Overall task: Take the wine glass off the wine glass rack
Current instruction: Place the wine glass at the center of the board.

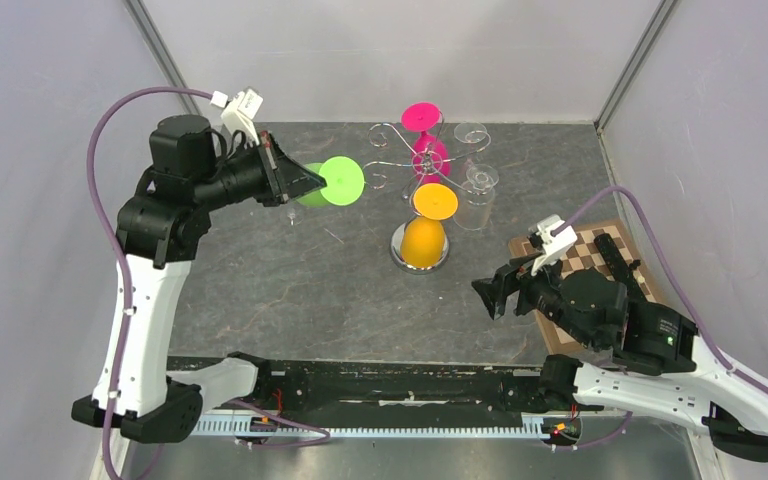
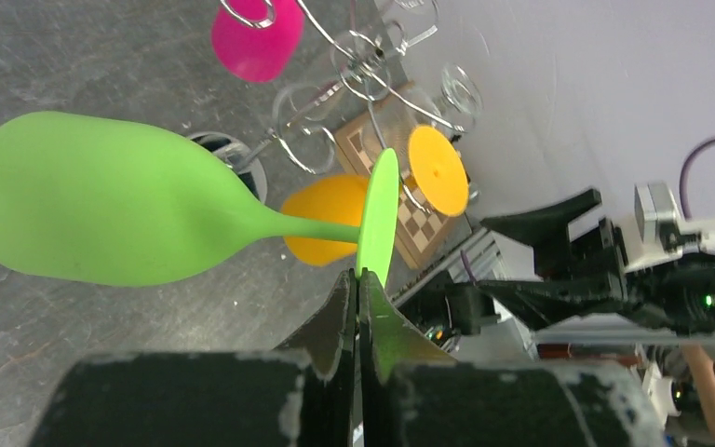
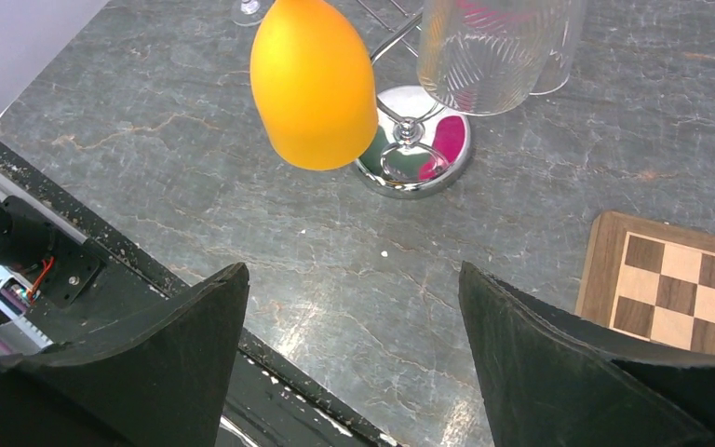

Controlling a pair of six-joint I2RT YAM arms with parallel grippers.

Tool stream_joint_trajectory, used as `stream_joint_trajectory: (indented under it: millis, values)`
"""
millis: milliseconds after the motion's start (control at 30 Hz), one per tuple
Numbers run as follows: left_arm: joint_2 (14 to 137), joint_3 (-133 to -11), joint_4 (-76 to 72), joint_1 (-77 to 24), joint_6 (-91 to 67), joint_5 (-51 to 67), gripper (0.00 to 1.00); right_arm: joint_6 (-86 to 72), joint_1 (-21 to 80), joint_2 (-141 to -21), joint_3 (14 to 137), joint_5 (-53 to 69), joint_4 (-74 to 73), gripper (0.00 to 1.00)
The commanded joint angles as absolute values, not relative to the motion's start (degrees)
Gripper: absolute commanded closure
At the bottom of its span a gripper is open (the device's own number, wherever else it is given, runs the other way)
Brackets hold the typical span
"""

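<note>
The green wine glass point(image 2: 112, 214) hangs in the air upside down, just left of the wine glass rack point(image 1: 408, 160). My left gripper point(image 2: 357, 275) is shut on the rim of its round foot point(image 1: 341, 181). The rack is chrome wire with curled arms point(image 2: 358, 70) and a round mirrored base point(image 3: 414, 154). An orange glass point(image 1: 426, 240), a pink glass point(image 1: 429, 155) and clear glasses point(image 1: 476, 198) hang on it upside down. At the near right, well above the table and apart from the rack, my right gripper point(image 3: 354, 279) is open with nothing between its fingers.
A wooden chessboard point(image 1: 600, 255) lies on the table at the right, partly under the right arm. The table is dark grey stone point(image 1: 290, 290), with white walls at the back and sides. A black rail point(image 1: 380, 385) runs along the near edge.
</note>
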State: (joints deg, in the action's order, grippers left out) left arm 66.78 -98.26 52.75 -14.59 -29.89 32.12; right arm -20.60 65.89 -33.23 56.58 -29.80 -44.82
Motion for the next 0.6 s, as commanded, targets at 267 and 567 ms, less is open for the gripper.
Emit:
stream_joint_trajectory:
  millis: [267, 567]
  values:
    - [57.3, -92.7, 57.0, -32.1, -24.8, 25.5, 0.97, -21.2, 66.0, -36.8, 64.5, -21.6, -48.9, 0.14]
    - [52.2, -85.0, 56.0, -45.0, -25.6, 19.3, 0.98, -24.0, 66.0, -38.7, 65.6, -16.4, -49.2, 0.14]
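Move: My left hand already holds the green wine glass by its foot; I carry it towards my open right gripper, some 28 cm to the right, 9 cm back and 14 cm lower. The orange glass hangs about 17 cm to the left hand's right, 3 cm ahead and 16 cm below, with the rack's middle just behind it, 9 cm ahead, 17 cm right and 25 cm down. From my right hand, the green glass is roughly 13 cm ahead, 28 cm left and 6 cm up. I draw my left hand back about 12 cm and a little to the right, away from the rack and towards my right gripper, level at first and then sinking some 4 cm, while it swings clockwise about 20 degrees. My fingers keep their pinch on the green foot. My right hand eases back and left a couple of centimetres, turning slightly counter-clockwise, jaws still wide open. ##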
